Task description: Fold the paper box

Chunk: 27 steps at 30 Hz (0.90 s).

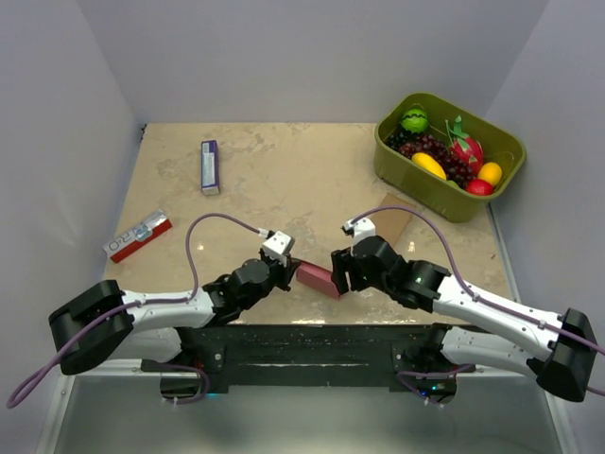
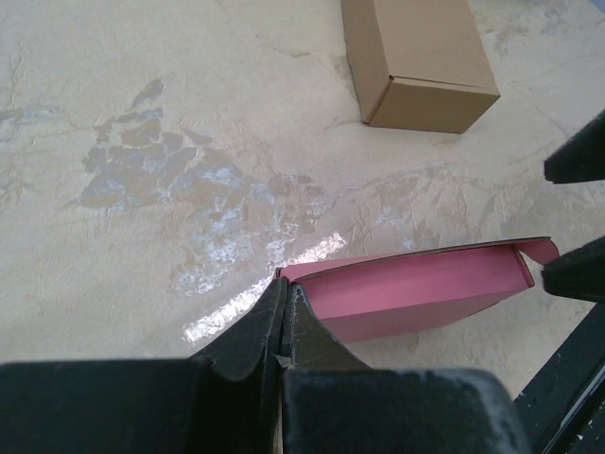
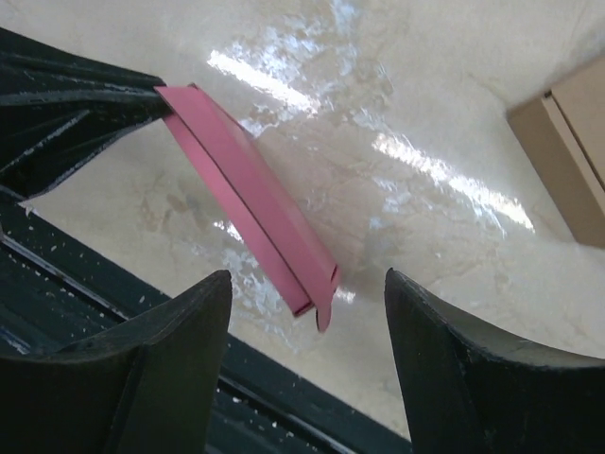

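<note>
The paper box (image 1: 318,277) is a small pink packet held just above the table's near edge, between the two arms. My left gripper (image 1: 289,269) is shut on its left end; in the left wrist view the pink box (image 2: 416,293) sticks out to the right from the pinched fingertips (image 2: 284,288). My right gripper (image 1: 337,269) stands open at the box's right end. In the right wrist view the box (image 3: 248,194) slants down toward the gap between the spread fingers (image 3: 198,322), its end flap loose, touching neither finger.
A brown cardboard box (image 1: 392,222) lies behind the right gripper. A green bin (image 1: 449,156) of toy fruit stands at the back right. A blue-and-white packet (image 1: 210,166) and a red-and-white packet (image 1: 138,235) lie on the left. The black base rail (image 1: 312,340) runs along the near edge.
</note>
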Available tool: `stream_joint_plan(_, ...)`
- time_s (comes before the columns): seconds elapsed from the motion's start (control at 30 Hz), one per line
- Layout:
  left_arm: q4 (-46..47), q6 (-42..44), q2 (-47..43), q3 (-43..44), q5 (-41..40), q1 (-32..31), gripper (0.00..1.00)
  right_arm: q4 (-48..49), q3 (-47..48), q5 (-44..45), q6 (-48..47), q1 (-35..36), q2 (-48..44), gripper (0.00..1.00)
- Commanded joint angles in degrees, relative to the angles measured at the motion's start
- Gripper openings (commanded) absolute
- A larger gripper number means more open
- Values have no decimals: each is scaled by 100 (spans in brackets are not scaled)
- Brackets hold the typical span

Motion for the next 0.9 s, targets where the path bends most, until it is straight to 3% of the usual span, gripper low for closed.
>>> stream_joint_plan(0.0, -1153, -58, 284, -11, -28, -133, 0, -886, 205, 88, 568, 6, -414, 68)
stream_joint_plan(0.23, -1197, -67, 275, 25, -72, -195, 0, -983, 214, 123, 832, 15, -116, 61)
stream_joint_plan(0.67, -1179, -49, 231, -2, -221, -362, 0, -500, 56, -26, 1263, 15, 130, 35)
stream_joint_plan(0.87, -1179, -84, 231, -11, -274, -432, 0, -623, 47, -9, 1386, 15, 183, 31)
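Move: The end flap of the pink paper box lies just under my open right fingers, about 2 cm back, 1 cm to the right and 3 cm lower. The box body's middle is about 5 cm to the left of this hand, level with it front to back and some 3 cm below. The brown carton stands roughly 15 cm ahead, 12 cm right and 10 cm down. From my left hand, pinching the other end, the flap is about 5 cm back and 11 cm right, nearly level. My right hand draws back and to the right, then sinks about 2.5 cm onto the end flap, easing about 1 cm back left. Meanwhile it tips some 10 degrees further down and its fingers narrow to roughly half their gap, one on each side of the flap, without shutting. My left hand keeps its pinch on the far corner and barely moves. ##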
